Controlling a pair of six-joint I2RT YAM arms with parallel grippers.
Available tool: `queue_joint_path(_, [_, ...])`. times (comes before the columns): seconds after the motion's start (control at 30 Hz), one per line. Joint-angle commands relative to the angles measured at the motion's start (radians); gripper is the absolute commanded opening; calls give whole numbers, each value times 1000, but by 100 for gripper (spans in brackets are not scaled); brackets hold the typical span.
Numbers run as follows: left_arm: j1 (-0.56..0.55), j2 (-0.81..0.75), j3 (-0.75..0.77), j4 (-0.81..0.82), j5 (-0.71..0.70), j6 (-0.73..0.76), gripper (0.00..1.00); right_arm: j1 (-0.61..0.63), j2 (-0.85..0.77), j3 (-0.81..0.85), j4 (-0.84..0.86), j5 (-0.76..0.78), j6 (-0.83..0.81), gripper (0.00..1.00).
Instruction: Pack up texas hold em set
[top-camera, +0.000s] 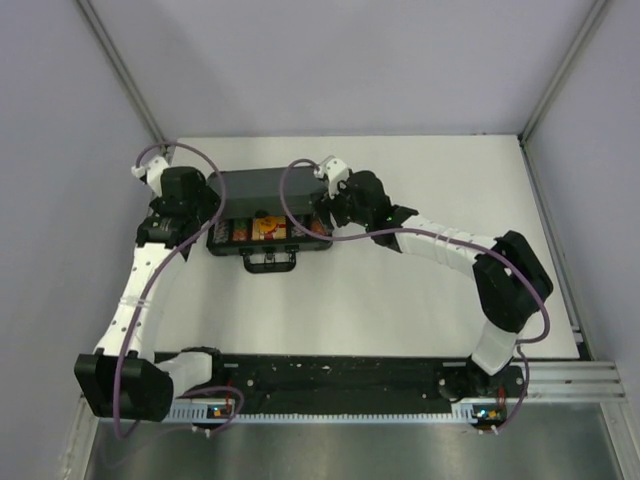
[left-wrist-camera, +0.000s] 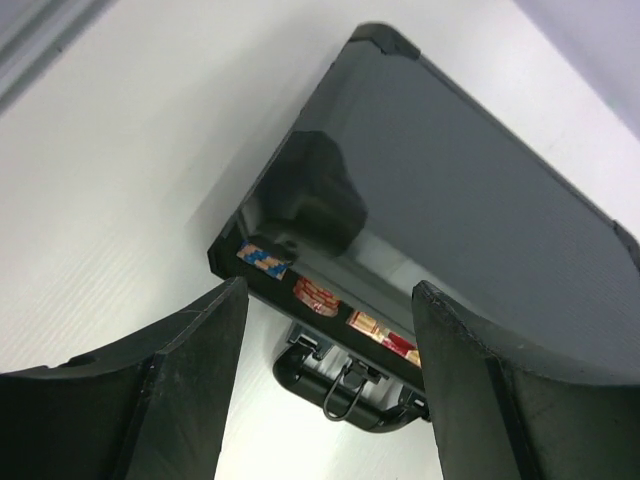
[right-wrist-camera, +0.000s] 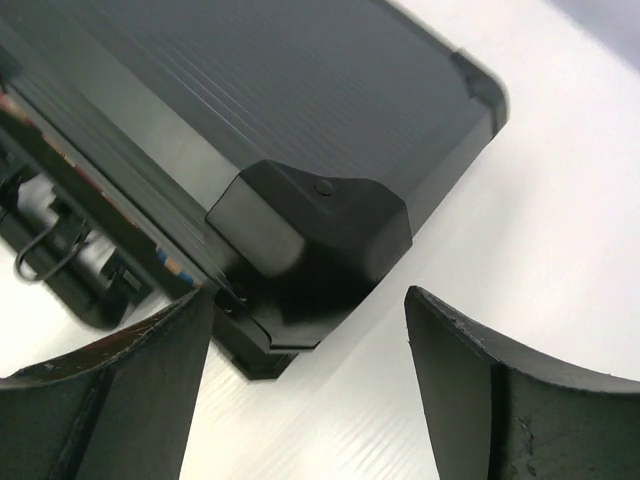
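Note:
The texas hold em set is a black briefcase (top-camera: 262, 188) at the back left of the white table, its lid (left-wrist-camera: 470, 200) lowered part way and still ajar. Rows of coloured chips (left-wrist-camera: 318, 294) and orange cards (top-camera: 266, 229) show in the gap along the front, above the handle (left-wrist-camera: 340, 395). My left gripper (left-wrist-camera: 330, 288) is open at the case's left end, with nothing between its fingers. My right gripper (right-wrist-camera: 310, 294) is open just off the right front corner (right-wrist-camera: 320, 240) of the lid, touching nothing. The handle (right-wrist-camera: 50, 250) also shows in the right wrist view.
Grey walls with aluminium posts (top-camera: 120, 70) close in the table on three sides. A black rail (top-camera: 340, 375) with both arm bases runs along the near edge. Bare white table (top-camera: 400, 300) lies in front of and to the right of the case.

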Motion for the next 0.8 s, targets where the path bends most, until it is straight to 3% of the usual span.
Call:
queue_joint_path(0.0, [8, 39, -30, 76, 81, 12, 72, 7, -90, -16, -73, -139, 38, 75])
queue_joint_path(0.17, [17, 93, -25, 149, 158, 39, 72, 98, -104, -10, -163, -116, -2, 61])
queue_joint_path(0.3, [45, 162, -13, 204, 233, 69, 70, 171, -75, 19, -171, -99, -26, 56])
queue_joint_path(0.43, [103, 249, -2, 231, 359, 87, 64, 234, -17, 42, -146, -98, -39, 50])
queue_joint_path(0.63, [172, 396, 1, 243, 665, 156, 49, 320, 127, 174, -136, -12, -36, 30])
queue_joint_path(0.77, [188, 440, -49, 250, 698, 164, 37, 359, 193, 226, -166, 68, -74, 26])
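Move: From the right hand, the handle on the case's front lies roughly 10 cm back, 14 cm to the left and 8 cm below; the middle of the half-lowered lid is some 6 cm ahead and 13 cm left at nearly hand height, and the cards in the tray are level ahead, 12 cm left and 7 cm down. From the left hand, the lid's middle lies about 13 cm ahead, 13 cm right and 8 cm below. Leaving the lid's right front corner, the right hand draws back about 12 cm, swings in some 12 cm left towards the handle, finishes purely leftward and sinks a little, turning about 20 degrees counter-clockwise while its fingers close to roughly a quarter open. The left hand drops about 11 cm and reaches 7 cm forward onto the lid's left front part, turning clockwise and tipping down, fingers narrowing. ##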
